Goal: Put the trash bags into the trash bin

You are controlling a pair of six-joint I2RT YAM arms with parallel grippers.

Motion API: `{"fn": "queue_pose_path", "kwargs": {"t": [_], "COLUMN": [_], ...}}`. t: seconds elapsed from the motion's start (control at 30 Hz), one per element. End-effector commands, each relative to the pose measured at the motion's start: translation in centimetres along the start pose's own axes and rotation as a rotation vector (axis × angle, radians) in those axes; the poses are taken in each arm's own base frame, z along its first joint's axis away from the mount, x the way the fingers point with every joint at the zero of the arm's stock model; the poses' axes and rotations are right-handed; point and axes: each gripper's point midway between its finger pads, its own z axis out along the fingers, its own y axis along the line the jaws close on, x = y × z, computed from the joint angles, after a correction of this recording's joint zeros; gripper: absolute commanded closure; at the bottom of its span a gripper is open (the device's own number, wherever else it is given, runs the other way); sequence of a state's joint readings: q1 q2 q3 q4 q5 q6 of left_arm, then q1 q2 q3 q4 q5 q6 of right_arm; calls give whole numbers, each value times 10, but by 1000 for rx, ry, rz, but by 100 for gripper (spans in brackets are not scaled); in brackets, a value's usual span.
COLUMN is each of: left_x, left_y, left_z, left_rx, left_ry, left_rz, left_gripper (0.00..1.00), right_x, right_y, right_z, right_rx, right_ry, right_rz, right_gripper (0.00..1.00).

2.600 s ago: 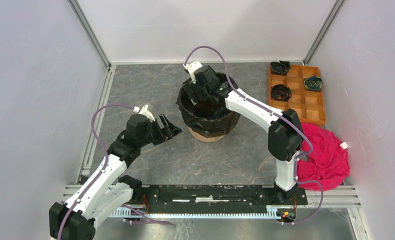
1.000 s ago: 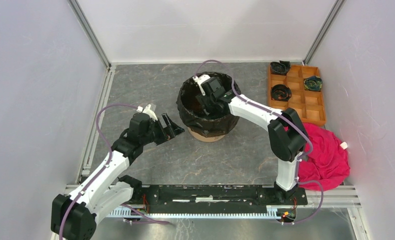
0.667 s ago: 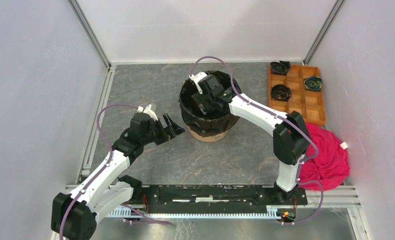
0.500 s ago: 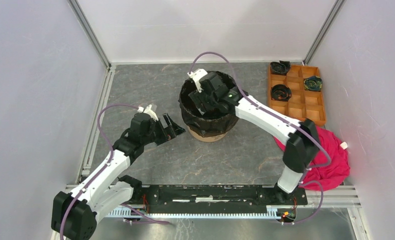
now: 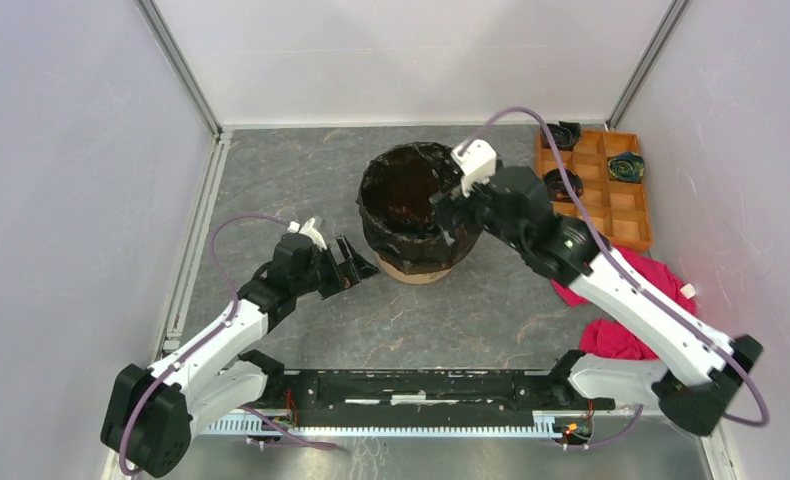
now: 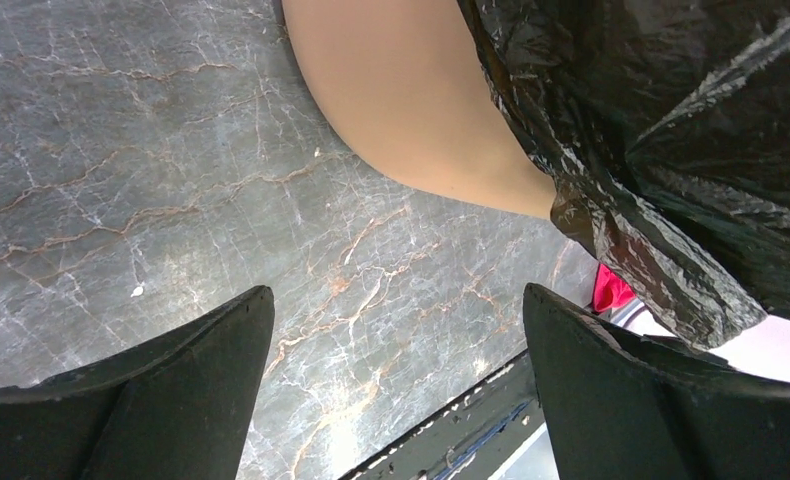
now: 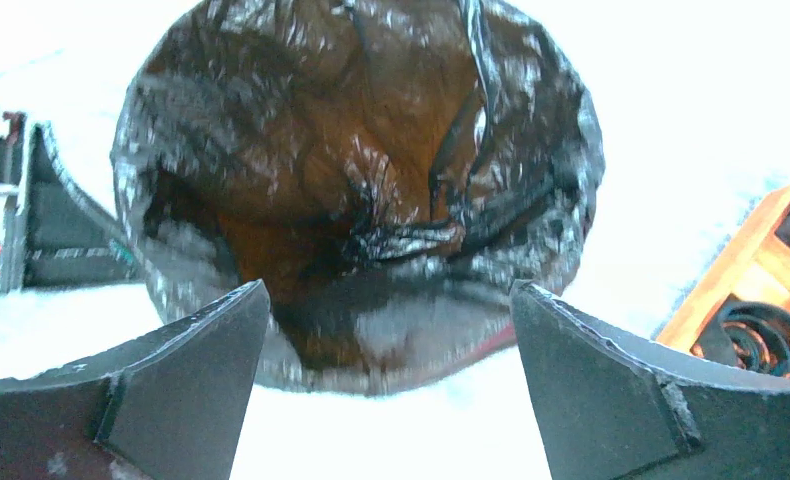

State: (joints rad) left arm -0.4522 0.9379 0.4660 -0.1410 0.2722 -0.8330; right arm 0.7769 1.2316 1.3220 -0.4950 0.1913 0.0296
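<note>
The orange trash bin (image 5: pixel 412 268) stands mid-table, lined with the glossy black trash bag (image 5: pixel 411 190), whose film is folded over the rim and down the sides. My right gripper (image 5: pixel 449 215) is open and empty, just outside the bin's right rim. Its wrist view looks into the lined bin (image 7: pixel 371 180) between open jaws (image 7: pixel 386 380). My left gripper (image 5: pixel 356 262) is open and empty, low by the bin's left base. Its wrist view shows the bare orange wall (image 6: pixel 411 100) and the overhanging bag (image 6: pixel 651 150) above open jaws (image 6: pixel 396 390).
An orange-brown compartment tray (image 5: pixel 611 200) with small coiled black rolls (image 5: pixel 561 183) sits at the back right. A pink-red cloth (image 5: pixel 661 300) lies at the right under my right arm. Side walls and a front rail bound the table.
My right gripper has lifted out of the bin's inside and pulled back to its right rim, the arm swinging right. My left gripper has edged toward the bin's base.
</note>
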Motion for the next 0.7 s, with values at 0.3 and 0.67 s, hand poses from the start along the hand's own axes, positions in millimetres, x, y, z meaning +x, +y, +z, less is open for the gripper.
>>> {"fn": "queue_pose_path", "kwargs": {"t": [0.3,0.67], "left_x": [-18,-59], "left_y": [-13,-49], "left_z": [41,104], "left_rx": [46,106], "left_ry": [-22,-15], "left_rz": [0,26], "left_gripper": [0,0], "right_x": [35,28], "right_y": [-33,-48], "right_z": [-87,-118], "right_rx": [108,160], "right_ry": [-167,-253], "right_rz": [51,85], "right_gripper": [2,2]}}
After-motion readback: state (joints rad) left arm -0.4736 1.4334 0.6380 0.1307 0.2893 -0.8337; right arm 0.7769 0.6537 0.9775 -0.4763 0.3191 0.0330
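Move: The trash bin, lined with the black bag folded over its rim, stands about 6 cm ahead and 9 cm to the right of the left hand, its middle near the hand's height. From the right hand, poised above its near-right side, the bin's middle is some 4 cm ahead, 4 cm left and 19 cm below. The wooden box lies roughly 15 cm ahead and 33 cm right of the right hand, the red cloth 6 cm back and 38 cm right, both about 29 cm down. The lined bin is pushed at its near-left side by the left gripper's open fingers, which first sink about 4 cm beside it, then drive forward and to the right, faster towards the end, some 8 cm in all. Meanwhile the empty right hand withdraws from above the bin, about 10 cm right and 7 cm back, rising slightly at the end, its fingers tipping up and staying wide open. ##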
